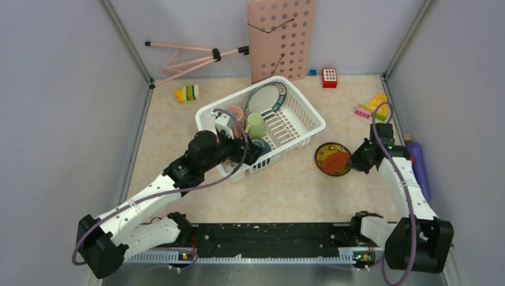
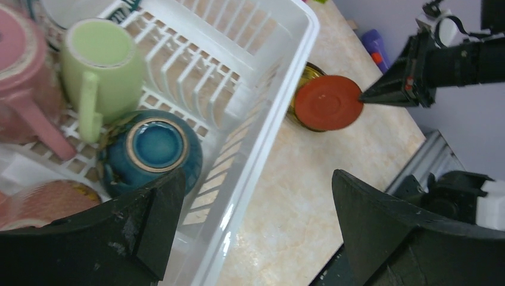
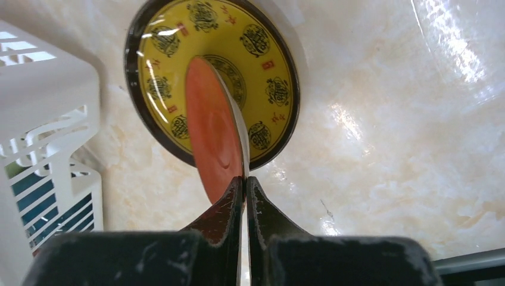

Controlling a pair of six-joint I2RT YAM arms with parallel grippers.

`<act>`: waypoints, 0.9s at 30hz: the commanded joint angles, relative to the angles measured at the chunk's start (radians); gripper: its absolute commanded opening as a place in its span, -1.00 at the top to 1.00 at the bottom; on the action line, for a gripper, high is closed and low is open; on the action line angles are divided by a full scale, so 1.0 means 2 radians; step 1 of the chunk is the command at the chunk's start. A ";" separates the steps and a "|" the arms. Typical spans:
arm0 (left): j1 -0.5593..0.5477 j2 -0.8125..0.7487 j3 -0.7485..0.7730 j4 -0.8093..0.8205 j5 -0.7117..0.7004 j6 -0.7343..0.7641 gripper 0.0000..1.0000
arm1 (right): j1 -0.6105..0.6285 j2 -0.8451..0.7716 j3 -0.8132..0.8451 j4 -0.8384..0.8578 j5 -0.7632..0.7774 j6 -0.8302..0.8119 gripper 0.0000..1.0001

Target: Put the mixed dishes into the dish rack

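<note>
The white dish rack (image 1: 309,119) holds a teal-rimmed large plate (image 1: 265,98), a light green mug (image 2: 101,59), a pink cup (image 2: 24,71) and an upturned blue bowl (image 2: 152,149). To the right of the rack, a yellow small plate (image 3: 262,59) lies flat on the table. An orange small plate (image 3: 211,131) is tilted up on edge over it, and my right gripper (image 3: 245,179) is shut on its rim. My left gripper (image 2: 256,179) hangs open above the rack's near corner, nothing between its fingers.
A pink perforated board (image 1: 281,36) leans on the back wall beside a folded tripod (image 1: 190,56). Toy blocks lie at the back left (image 1: 187,93), back middle (image 1: 329,77) and right (image 1: 372,107). A purple cylinder (image 1: 418,167) lies along the right edge.
</note>
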 commanded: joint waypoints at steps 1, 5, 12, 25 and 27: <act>0.000 0.013 0.018 0.066 0.100 -0.013 -0.94 | 0.005 -0.014 0.055 -0.039 -0.009 -0.046 1.00; 0.001 0.026 0.019 0.076 0.105 -0.022 -0.94 | 0.005 -0.017 0.062 -0.026 -0.070 -0.072 1.00; 0.001 0.033 0.023 0.079 0.102 -0.025 -0.94 | 0.005 -0.071 0.067 -0.004 -0.133 -0.103 1.00; 0.001 0.097 0.059 0.119 0.146 -0.081 -0.94 | 0.005 -0.112 0.107 -0.004 -0.192 -0.151 1.00; 0.006 0.101 0.065 0.121 0.149 -0.084 -0.97 | 0.005 -0.114 0.115 0.016 -0.228 -0.156 1.00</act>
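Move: The right hand already grips the red plate by its rim, with the plate's middle about 4 cm ahead, 3 cm left and 4 cm below. The rack's middle is some 30 cm to its left, 14 cm ahead and 3 cm lower; the yellow plate lies 6 cm ahead, 3 cm left, 8 cm down. From the open left hand the red plate is about 28 cm right, 5 cm ahead and 19 cm below, the blue bowl some 9 cm straight ahead, 18 cm down. Upward about 9 cm and leftward some 5 cm, the right hand carries the red plate off towards the left hand and rack, its shut fingers keeping the rim while they swing roughly 20 degrees counter-clockwise and tip up nearly as much. The left hand, still wide open, slides about 6 cm right towards the plate, turning clockwise and rolling its left side down a little. ##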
